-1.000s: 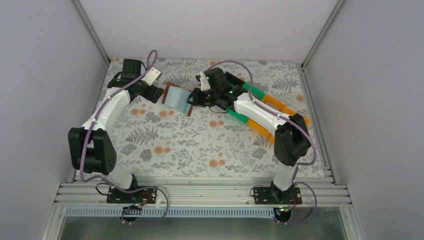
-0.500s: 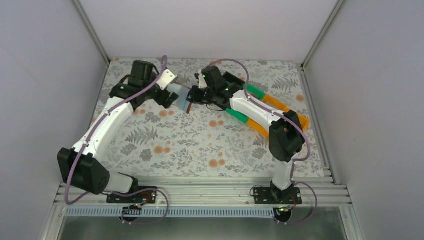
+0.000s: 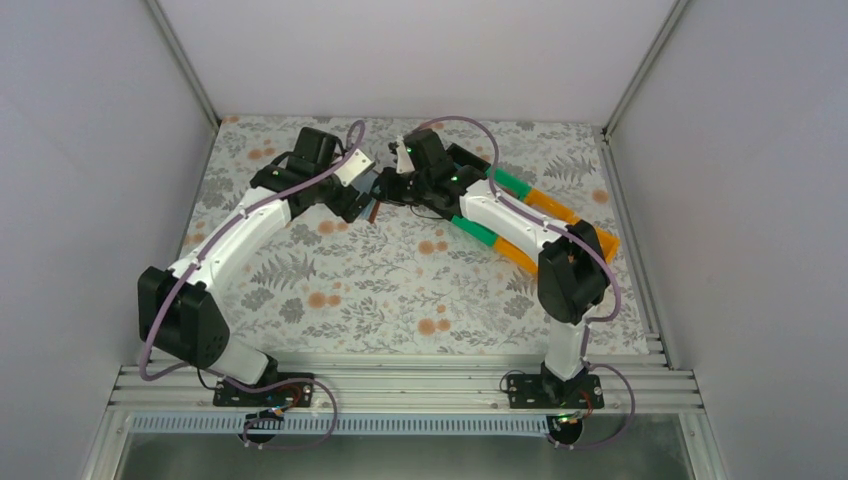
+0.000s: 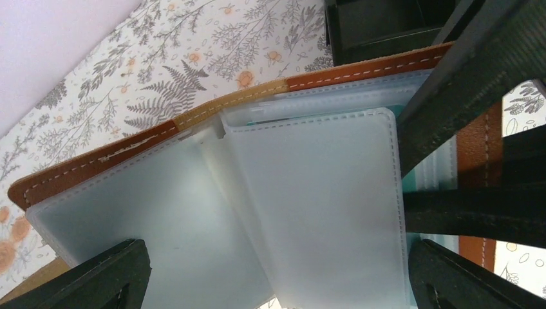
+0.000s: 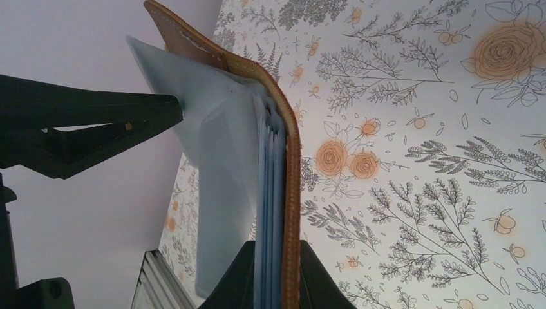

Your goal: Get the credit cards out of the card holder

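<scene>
The card holder is held open off the table, its brown stitched edge on top and its pale slotted inside facing my left wrist camera. A teal credit card edge peeks out beside the pale pocket; the other credit cards are hidden. My right gripper is shut on one flap, seen edge-on as brown leather over blue-grey layers. My left gripper is open, with its fingers on either side of the pale inside and not touching it. From above, the left gripper and right gripper meet over a brown sliver of the holder.
Black, green and orange bins lie in a diagonal row behind my right arm. The black bin also shows just beyond the holder. A flowered cloth covers the table, with walls close on three sides.
My left arm has swung right and forward onto the card holder, now covering its pale inside from above. The right gripper keeps its hold on the flap.
</scene>
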`<state>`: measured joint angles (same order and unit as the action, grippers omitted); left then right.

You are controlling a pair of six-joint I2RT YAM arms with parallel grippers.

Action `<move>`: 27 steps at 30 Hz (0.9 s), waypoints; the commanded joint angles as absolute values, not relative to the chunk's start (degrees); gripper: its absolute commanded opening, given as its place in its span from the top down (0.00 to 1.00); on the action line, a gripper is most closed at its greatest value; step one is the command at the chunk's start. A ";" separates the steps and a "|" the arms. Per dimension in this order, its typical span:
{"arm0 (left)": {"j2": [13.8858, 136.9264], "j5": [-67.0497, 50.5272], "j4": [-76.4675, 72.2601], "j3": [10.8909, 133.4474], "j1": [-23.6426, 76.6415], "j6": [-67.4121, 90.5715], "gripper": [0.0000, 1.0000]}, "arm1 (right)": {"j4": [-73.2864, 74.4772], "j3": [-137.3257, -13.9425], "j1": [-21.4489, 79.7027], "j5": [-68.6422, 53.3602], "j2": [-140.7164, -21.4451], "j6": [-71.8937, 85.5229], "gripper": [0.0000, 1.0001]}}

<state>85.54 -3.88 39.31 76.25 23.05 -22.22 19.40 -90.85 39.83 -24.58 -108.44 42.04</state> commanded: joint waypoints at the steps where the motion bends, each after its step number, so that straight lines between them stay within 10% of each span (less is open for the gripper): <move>1: 86.36 -3.19 37.40 76.87 23.19 -21.33 0.00 | 16.44 -91.77 40.25 -26.49 -108.22 42.67 0.96; 11: 86.84 7.16 32.47 74.69 22.08 -23.31 0.00 | 16.79 -91.24 40.39 -27.44 -107.06 41.91 0.96; 27: 83.81 -21.43 41.39 77.48 10.65 -27.48 0.00 | 19.05 -89.01 40.34 -31.03 -101.52 32.02 0.96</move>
<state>86.87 -12.32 37.54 75.64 12.67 -24.23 19.27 -89.17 39.90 -27.77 -106.15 37.43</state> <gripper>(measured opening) 0.999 0.107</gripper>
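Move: The loose clear page of the card holder lies just ahead of the left hand, about 3 cm farther out and 1 cm to its right, nearly level with the fingertips. Beneath it is the teal card, some 3 cm out and 2 cm right of the hand. The black box is on the table about 11 cm ahead, 20 cm right and 16 cm lower. From the right hand, already pinching the holder's right edge, the page lies about 3 cm left and 1 cm back. With one open finger behind the clear page's free edge, the left hand pushes the page over leftward. It goes forward and left together, turning slightly counter-clockwise, then mostly left and a touch back, ending about 4.5 cm to the left and 2 cm out. The right hand keeps its pinch on the holder and late on eases back and up by 1 to 2 cm. ##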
